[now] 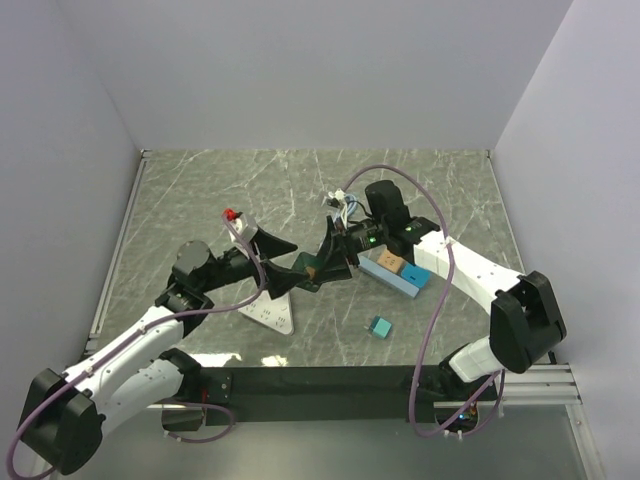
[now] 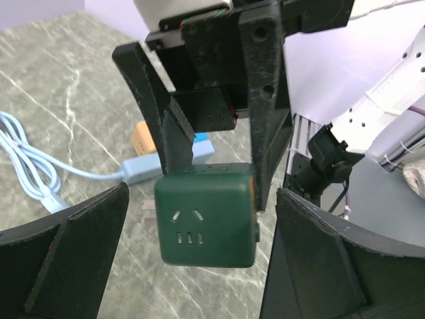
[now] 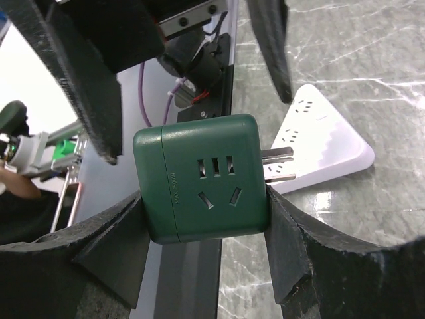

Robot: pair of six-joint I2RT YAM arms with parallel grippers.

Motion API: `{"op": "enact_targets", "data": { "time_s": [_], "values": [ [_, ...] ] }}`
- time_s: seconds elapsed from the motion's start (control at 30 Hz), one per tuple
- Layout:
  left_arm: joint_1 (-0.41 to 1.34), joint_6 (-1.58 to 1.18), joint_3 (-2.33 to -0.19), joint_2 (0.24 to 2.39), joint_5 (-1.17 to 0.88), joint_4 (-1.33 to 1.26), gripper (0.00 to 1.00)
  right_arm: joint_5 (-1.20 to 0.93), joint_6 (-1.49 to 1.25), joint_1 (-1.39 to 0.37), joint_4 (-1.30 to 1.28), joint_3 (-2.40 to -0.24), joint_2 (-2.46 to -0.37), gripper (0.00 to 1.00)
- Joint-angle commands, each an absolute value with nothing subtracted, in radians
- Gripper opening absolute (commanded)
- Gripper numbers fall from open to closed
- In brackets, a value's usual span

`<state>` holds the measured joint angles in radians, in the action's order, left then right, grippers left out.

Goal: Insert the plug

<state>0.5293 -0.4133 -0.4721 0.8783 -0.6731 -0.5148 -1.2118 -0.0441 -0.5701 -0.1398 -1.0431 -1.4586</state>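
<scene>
The plug (image 1: pixel 308 268) is a dark green cube with socket slots on its face (image 2: pixel 206 216) and metal prongs (image 3: pixel 279 166) sticking out of one side. My right gripper (image 3: pixel 202 199) is shut on the plug (image 3: pixel 202 183), its pads pressed against two opposite sides, holding it above the table. My left gripper (image 2: pixel 202 193) is open, one finger on each side of the cube with a gap to both. A white triangular power strip (image 3: pixel 319 143) lies flat on the table below, and in the top view this strip (image 1: pixel 270 312) sits near the left arm.
A long light-blue block (image 1: pixel 400 272) with a tan piece beside it lies right of centre. A small teal cube (image 1: pixel 378 326) sits near the front. A coiled light-blue cable (image 1: pixel 340 205) lies behind the grippers. The black base rail (image 1: pixel 330 380) runs along the near edge.
</scene>
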Motion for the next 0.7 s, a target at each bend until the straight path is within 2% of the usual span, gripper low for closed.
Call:
{"op": "enact_targets", "data": {
  "time_s": [0.0,0.2,0.47,0.57,0.6,0.67],
  "values": [
    [0.525,-0.433,-0.52,0.896,-0.715,-0.519,0.98,-1.266,0.02,-0.581,-0.135,-1.058,-1.416,0.0],
    [0.525,-0.449,-0.541,0.942,-0.739,-0.518,0.98,-1.25,0.038,-0.581,-0.161,-1.068,-1.396,0.0],
    [0.525,-0.453,-0.545,0.969,-0.75,-0.517,0.81,-1.239,0.035,-0.58,-0.163,-1.072,-1.401,0.0],
    [0.525,-0.456,-0.543,0.976,-0.782,-0.528,0.66,-1.227,0.038,-0.58,-0.173,-1.086,-1.405,0.0],
    [0.525,-0.457,-0.545,0.982,-0.79,-0.526,0.55,-1.215,0.037,-0.581,-0.176,-1.092,-1.405,0.0],
    [0.525,-0.456,-0.545,0.991,-0.796,-0.525,0.41,-1.186,0.048,-0.578,-0.187,-1.098,-1.399,0.0]
  ]
}}
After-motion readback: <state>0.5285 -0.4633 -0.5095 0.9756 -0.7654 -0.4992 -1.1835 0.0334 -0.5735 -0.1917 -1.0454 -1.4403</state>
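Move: The green plug, pinched in my right hand's fingers about 1 cm to the left of that hand, sits just in front of my open left fingers: roughly 2 cm to the right and 1 cm below them. Some 21 cm lower on the table, counted from my left hand, the white triangular strip is about 8 cm to the left and 1 cm back; the blue power strip is 8 cm ahead and 20 cm to the right. I ease my left hand down and to the right, about 2 cm in all, so its open fingers straddle the green plug, rolling and swinging clockwise a little, some 5 degrees each. Then I close them to roughly half open until they pinch the plug's front and back sides, while my right hand holds it almost still with its grip unchanged. ##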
